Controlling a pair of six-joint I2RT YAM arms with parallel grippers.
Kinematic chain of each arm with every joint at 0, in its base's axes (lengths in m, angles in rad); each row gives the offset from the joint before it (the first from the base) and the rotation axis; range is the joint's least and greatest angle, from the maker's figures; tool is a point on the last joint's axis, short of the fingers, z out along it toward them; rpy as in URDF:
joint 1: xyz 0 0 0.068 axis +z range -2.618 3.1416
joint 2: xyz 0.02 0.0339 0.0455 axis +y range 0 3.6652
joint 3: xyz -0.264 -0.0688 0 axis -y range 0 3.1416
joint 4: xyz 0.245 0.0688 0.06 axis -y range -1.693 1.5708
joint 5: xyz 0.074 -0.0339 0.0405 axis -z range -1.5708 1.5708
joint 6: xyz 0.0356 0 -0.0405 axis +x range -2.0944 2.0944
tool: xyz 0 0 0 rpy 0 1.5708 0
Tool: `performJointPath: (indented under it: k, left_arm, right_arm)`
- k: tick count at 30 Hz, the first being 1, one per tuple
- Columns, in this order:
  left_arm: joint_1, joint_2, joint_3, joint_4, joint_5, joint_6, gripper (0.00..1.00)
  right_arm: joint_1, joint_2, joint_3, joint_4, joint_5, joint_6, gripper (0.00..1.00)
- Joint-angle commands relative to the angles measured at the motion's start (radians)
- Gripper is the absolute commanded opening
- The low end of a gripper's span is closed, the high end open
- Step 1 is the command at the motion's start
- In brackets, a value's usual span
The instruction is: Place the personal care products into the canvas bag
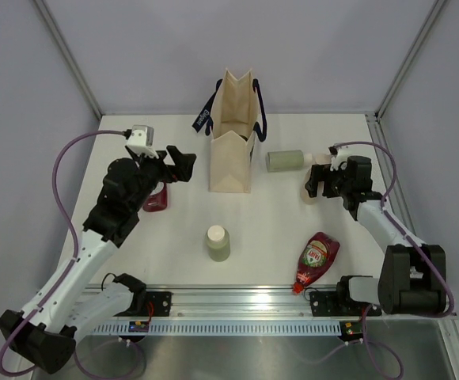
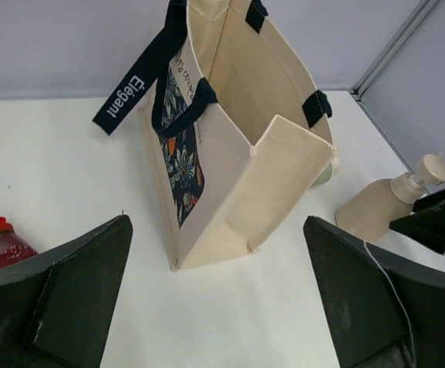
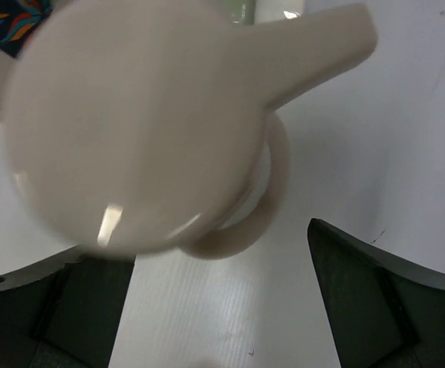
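Note:
The canvas bag stands open at the back centre and also shows in the left wrist view. My left gripper is open and empty, left of the bag. A dark-red bottle lies under it. My right gripper is open around the beige pump bottle, with the jaws apart on each side. One sage-green cylinder lies right of the bag. Another stands at the front centre. A dark-red, red-capped bottle lies at the front right.
Grey walls and aluminium posts enclose the white table. A metal rail runs along the near edge by the arm bases. Purple cables loop beside each arm.

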Motion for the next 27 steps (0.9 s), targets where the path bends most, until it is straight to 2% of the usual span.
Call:
performJointPath:
  k: [1,3,7,11,19,25,27]
  left_arm:
    - [0.004,-0.079,-0.024,0.026,-0.052,-0.066,0.99]
    - [0.004,-0.095,-0.041,0.017,-0.059,-0.075,0.99]
    - [0.004,-0.119,-0.064,0.0,-0.067,-0.103,0.99]
    - [0.004,-0.119,-0.082,-0.003,-0.053,-0.121,0.99]
    - [0.004,-0.096,-0.094,0.005,-0.017,-0.131,0.99]
    - [0.004,-0.072,-0.09,0.015,0.014,-0.141,0.99]
    - [0.004,-0.066,-0.091,0.018,0.026,-0.151,0.99]
  right_arm:
    - [0.046,0.093,0.055,0.185,0.191,0.124,0.99]
    - [0.063,0.125,0.052,0.242,0.243,0.125,0.99]
    - [0.071,0.133,0.036,0.307,0.239,0.108,0.98]
    - [0.071,0.152,0.033,0.328,0.243,0.111,0.86]
    - [0.071,0.178,-0.008,0.477,0.233,0.055,0.7]
    - [0.069,0.198,0.009,0.462,0.161,0.033,0.68]
    - [0.068,0.204,0.02,0.446,0.101,0.01,0.72]
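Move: The pump bottle stands upright some 4 cm ahead of the right hand and level with it sideways, its middle about 3 cm lower. The green bottle lies about 13 cm beyond the pump bottle and 8 cm left; the canvas bag stands about 15 cm ahead and 27 cm left of the right hand. From the raised left hand, the pump bottle is roughly 11 cm ahead, 38 cm right and 22 cm below. The right hand's open fingers go around the pump bottle and close on its upper part below the pump head as the hand reaches forward about 6.5 cm, dipping some 2 cm first and coming back up. The wrist swings slightly clockwise, then tips the fingers up about 10 degrees. The open left hand backs off about 2 cm, then sinks some 3 cm. ##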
